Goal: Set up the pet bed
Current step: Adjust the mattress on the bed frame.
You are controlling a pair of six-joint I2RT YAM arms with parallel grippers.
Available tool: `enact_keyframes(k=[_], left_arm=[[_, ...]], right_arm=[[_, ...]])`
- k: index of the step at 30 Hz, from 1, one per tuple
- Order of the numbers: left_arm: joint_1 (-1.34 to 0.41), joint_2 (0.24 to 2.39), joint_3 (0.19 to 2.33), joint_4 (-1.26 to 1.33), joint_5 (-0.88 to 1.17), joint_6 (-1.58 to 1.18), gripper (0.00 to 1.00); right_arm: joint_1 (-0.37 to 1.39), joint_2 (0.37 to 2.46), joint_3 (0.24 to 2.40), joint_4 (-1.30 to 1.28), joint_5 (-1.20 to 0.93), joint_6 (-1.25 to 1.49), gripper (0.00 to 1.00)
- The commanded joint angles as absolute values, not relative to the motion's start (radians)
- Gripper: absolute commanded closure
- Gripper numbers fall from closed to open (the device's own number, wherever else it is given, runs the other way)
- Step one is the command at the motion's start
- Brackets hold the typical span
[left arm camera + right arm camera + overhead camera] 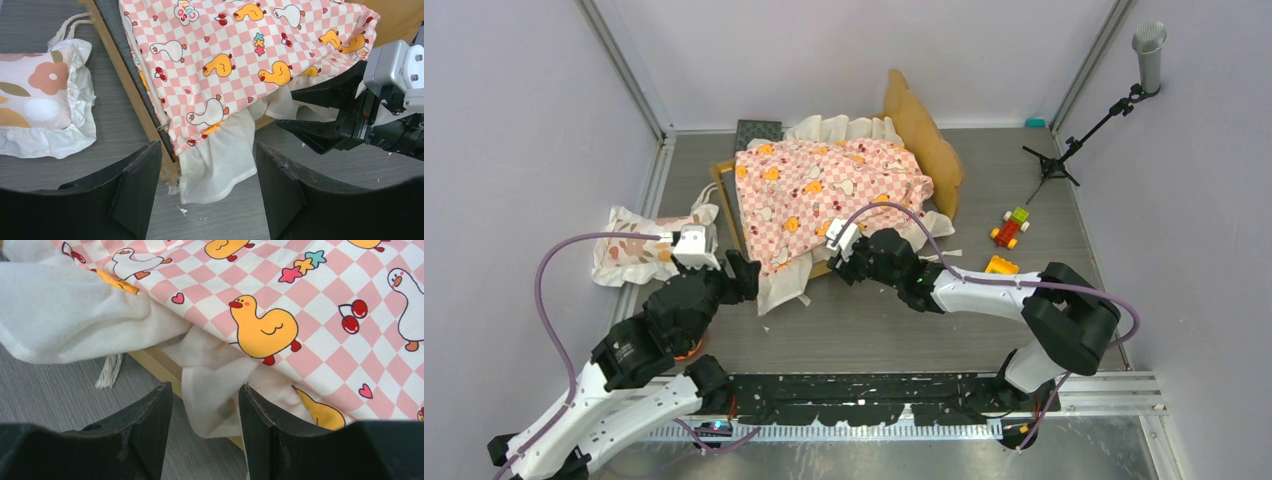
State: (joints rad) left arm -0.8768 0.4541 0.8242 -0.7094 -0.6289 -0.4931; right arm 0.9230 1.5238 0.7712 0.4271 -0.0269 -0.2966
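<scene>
The pet bed (927, 135) stands at the back middle, its wavy headboard on the right. A pink-checkered ruffled sheet (824, 190) covers it. My left gripper (749, 276) is open at the bed's near left corner. In the left wrist view its fingers (135, 185) straddle the hanging white ruffle (220, 165) and the wooden rail (125, 85) without clamping them. My right gripper (846, 262) is open at the near edge. The ruffle (215, 390) lies between its fingers (155, 415), loose over the rail (160, 365). The floral pillow (634, 245) lies on the table to the left.
A red-and-green toy (1010, 228) and a yellow brick (1001, 265) lie right of the bed. A microphone stand (1084, 130) is at the back right. A dark grey panel (758, 132) sits behind the bed's left end. Walls close in the sides and back.
</scene>
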Motion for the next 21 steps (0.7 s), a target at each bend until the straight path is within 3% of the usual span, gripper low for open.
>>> enact_keyframes(k=[1, 7, 14, 21], left_arm=[[-0.881, 0.436, 0.824, -0.718, -0.670, -0.491, 0.29], [-0.881, 0.423, 0.812, -0.719, -0.678, -0.490, 0.27], [-0.881, 0.402, 0.803, -0.731, -0.691, -0.494, 0.26], [-0.881, 0.385, 0.799, -0.733, -0.702, -0.500, 0.25]], right_arm=[[0.928, 1.549, 0.823, 0.492, -0.003, -0.261, 0.46], [0.928, 1.568, 0.837, 0.473, -0.003, -0.243, 0.64], [0.928, 1.537, 0.862, 0.432, -0.003, -0.226, 0.98], [0.926, 1.464, 0.922, 0.310, -0.016, -0.213, 0.99]])
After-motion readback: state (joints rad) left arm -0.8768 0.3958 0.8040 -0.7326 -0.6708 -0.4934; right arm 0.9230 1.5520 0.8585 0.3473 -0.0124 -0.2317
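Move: The loose fold of the mattress's white frill on the near long side lies just off the right fingertips, about 1 cm ahead, 1 cm left and 1 cm below. From the right hand, the bed frame's near rail runs beneath, some 1 cm back, level sideways and 4 cm down; the mattress's middle is about 15 cm ahead and 1 cm left, and its white corner flap some 10 cm left and 5 cm back. From the left hand the fold is about 6 cm ahead, 16 cm right and 13 cm below. The right hand eases down and forward-left into the white frill above the near rail, by only about 1 cm, its wrist nearly still, while the half-open fingers close fully and pinch the fold between their tips. Once shut, they keep the frill and the hand turns upward, rising some 1.5 cm from its lowest point as it begins to lift the cloth off the rail side. ##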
